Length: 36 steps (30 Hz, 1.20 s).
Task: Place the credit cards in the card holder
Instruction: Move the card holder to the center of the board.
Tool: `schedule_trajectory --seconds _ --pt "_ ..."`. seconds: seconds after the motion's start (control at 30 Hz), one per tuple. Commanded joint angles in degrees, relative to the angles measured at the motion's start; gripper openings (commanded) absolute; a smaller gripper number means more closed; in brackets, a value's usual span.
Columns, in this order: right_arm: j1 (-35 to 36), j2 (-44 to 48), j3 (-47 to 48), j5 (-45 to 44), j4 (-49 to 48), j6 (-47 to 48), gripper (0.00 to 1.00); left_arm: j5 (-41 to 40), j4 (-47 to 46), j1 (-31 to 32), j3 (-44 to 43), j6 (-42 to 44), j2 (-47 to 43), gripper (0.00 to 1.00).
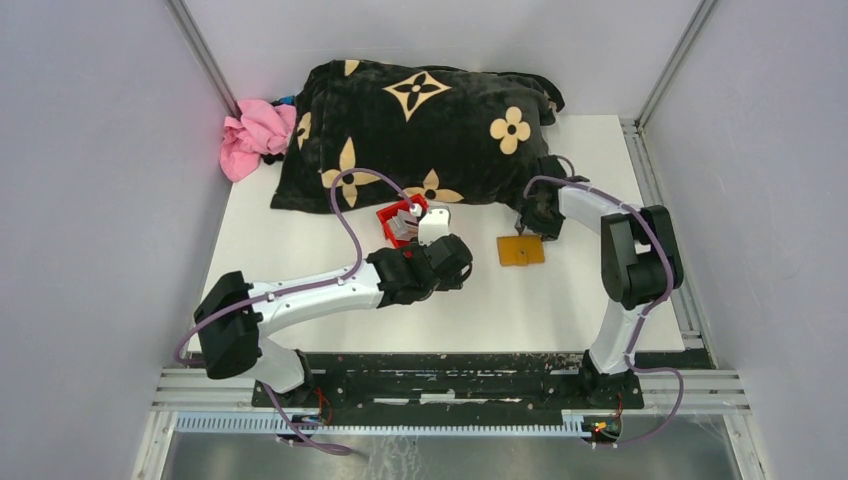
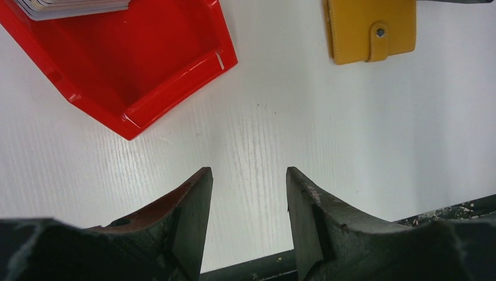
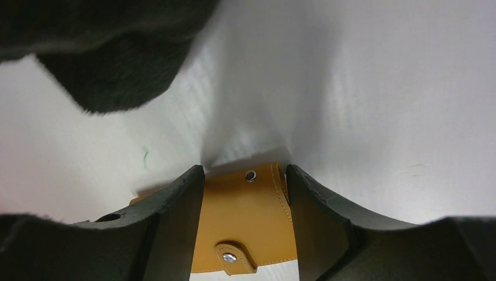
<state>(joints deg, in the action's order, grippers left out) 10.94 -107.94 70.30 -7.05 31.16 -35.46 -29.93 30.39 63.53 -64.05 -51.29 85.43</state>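
Note:
The credit cards [image 2: 70, 7] lie as a grey-white stack in a red bin [image 2: 146, 64], also visible from above as cards [image 1: 403, 228] in the bin [image 1: 395, 215]. The tan card holder [image 1: 521, 250] lies folded flat on the white table with its snap strap fastened. My left gripper [image 2: 250, 171] hovers open over bare table, nearer to me than the bin and the card holder [image 2: 371, 29], with nothing between its fingers. My right gripper [image 3: 244, 168] is open just above the card holder [image 3: 245, 222], its jaws straddling the far part of it; from above the right gripper [image 1: 528, 228] sits at the holder's far edge.
A large black pillow with beige flowers [image 1: 420, 130] lies across the back of the table, its fuzzy edge [image 3: 111, 52] close to my right gripper. A pink cloth [image 1: 255, 135] is bunched at the back left. The table's front edge [image 2: 456, 208] is near my left gripper.

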Motion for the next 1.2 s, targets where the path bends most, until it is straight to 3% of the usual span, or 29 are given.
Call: schedule_trajectory --seconds 0.0,0.5,0.9,1.17 --pt "5.51 -0.59 -3.11 8.00 1.59 1.82 0.60 -2.66 -0.39 1.42 0.62 -3.37 -2.10 0.57" --pt "22.42 3.52 -6.52 7.83 3.91 6.47 0.60 -2.76 -0.55 2.73 4.31 -6.32 -1.31 0.57" --pt "27.99 8.39 -9.20 15.06 5.01 11.17 0.60 -2.76 -0.90 4.00 3.90 -7.12 3.65 0.56" --pt "28.00 12.77 -6.24 9.52 7.10 12.84 0.62 -2.61 -2.54 5.74 4.46 -7.53 6.32 0.56"
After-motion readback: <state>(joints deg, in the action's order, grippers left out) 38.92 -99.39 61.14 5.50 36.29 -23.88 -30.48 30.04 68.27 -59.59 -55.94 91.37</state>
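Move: The right fingertips are already down on the card holder's upper right part, its middle about 3 cm back and 2 cm left of them; the board's centre is some 14 cm back and 20 cm left. The red box with the credit cards stands about 29 cm left of that hand and 2 cm farther out. From the raised left hand, the card holder lies about 12 cm ahead, 16 cm right and 13 cm down. Right fingertips drag the card holder left and back, about 15 cm each, swivelling counter-clockwise; left hand sinks. ##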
